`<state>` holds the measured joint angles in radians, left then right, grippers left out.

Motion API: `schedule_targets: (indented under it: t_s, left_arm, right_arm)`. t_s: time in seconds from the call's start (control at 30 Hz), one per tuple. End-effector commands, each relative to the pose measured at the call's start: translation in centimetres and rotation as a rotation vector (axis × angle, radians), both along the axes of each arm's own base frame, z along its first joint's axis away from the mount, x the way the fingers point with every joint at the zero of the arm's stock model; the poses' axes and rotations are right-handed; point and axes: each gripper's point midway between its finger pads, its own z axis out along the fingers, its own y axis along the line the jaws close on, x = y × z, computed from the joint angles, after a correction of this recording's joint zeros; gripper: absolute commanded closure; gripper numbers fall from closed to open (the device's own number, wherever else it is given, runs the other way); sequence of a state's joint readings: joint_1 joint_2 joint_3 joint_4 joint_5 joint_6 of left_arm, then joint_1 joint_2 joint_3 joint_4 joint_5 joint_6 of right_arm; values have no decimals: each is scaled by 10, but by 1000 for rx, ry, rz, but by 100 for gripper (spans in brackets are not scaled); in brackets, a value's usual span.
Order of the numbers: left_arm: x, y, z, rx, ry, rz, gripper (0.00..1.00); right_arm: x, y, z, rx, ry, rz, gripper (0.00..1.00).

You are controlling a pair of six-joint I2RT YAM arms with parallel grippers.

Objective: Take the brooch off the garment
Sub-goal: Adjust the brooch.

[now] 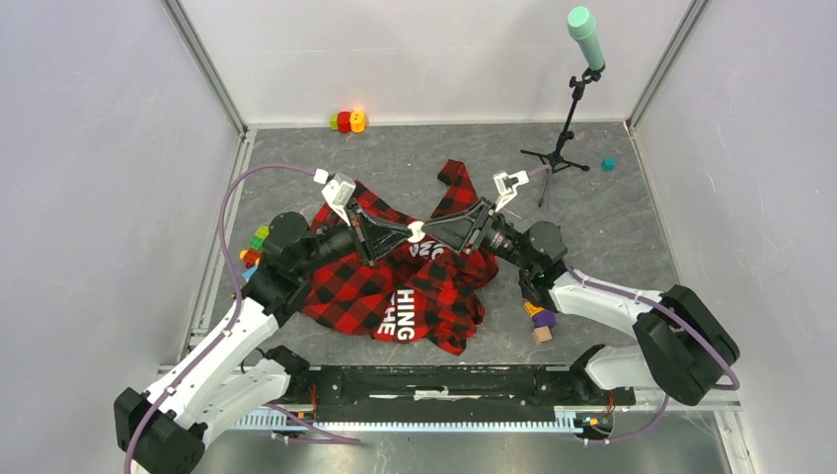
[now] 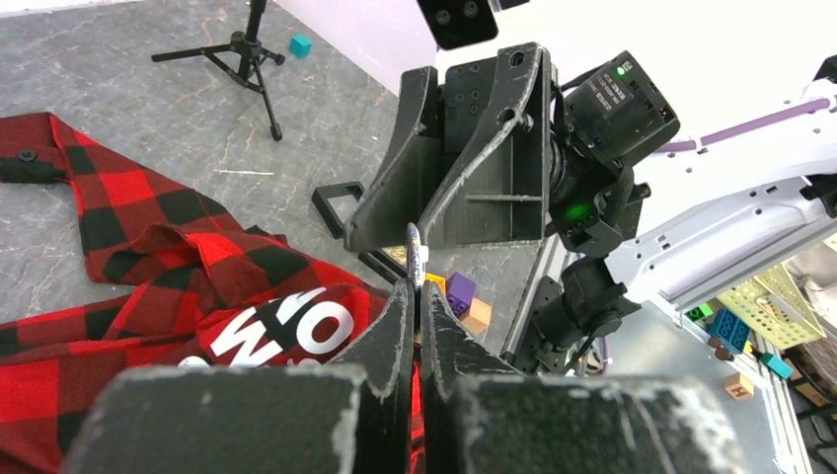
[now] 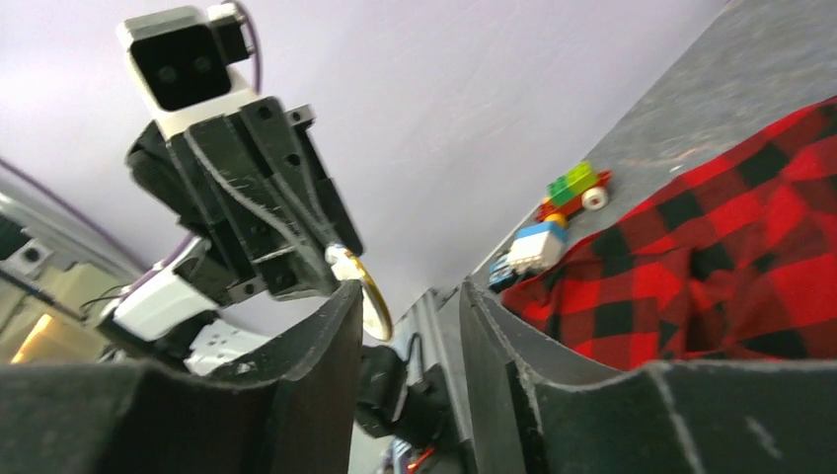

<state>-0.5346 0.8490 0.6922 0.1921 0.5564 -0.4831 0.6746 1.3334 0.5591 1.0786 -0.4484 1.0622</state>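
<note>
The garment is a red-and-black check shirt with white letters, lying crumpled in the middle of the table; it also shows as the garment and the garment in the wrist views. Both grippers meet above it. My left gripper is shut on the brooch, a thin white disc with a gold rim. The brooch shows edge-on at the fingertips, and as the brooch it sits beside the right gripper's left finger. My right gripper is open, with nothing between its fingers.
A microphone stand and a teal cube stand at the back right. Toy blocks sit at the back wall. More blocks lie by the left arm, and other blocks lie under the right arm.
</note>
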Motion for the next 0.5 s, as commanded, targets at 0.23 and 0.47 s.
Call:
schedule_targets:
  t_s: [0.23,0.47]
  left_arm:
    - [7,6,14,38,-94,53,98]
    - [46,33,11,132,-452,322,98]
  right_arm:
    - [29,-39,-1,-49,-48,-219,39]
    - [57,-44,-26,-230,401,-367,33]
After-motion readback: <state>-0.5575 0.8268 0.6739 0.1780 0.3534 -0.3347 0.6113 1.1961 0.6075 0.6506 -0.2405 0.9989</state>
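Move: The brooch sits in the left fingertips, about 1 cm ahead and 2 cm to the right of that hand's point, at its height. From the right hand it lies roughly 2 cm back and 2 cm left, level, right by the parted fingers. The garment is spread some 27 cm below, its middle about 4 cm ahead and 1 cm left of the left hand; its farther white lettering is roughly 8 cm ahead and 4 cm right of that hand. Keeping the brooch pinched in its shut fingertips, the left hand stays nearly still, then swings about 3 cm forward and a little left, turning some 10 degrees counter-clockwise. The right hand, already partly open, opens wider and backs off the brooch, about 5 cm forward and 4 cm right, sinking a little late on and turning clockwise. ##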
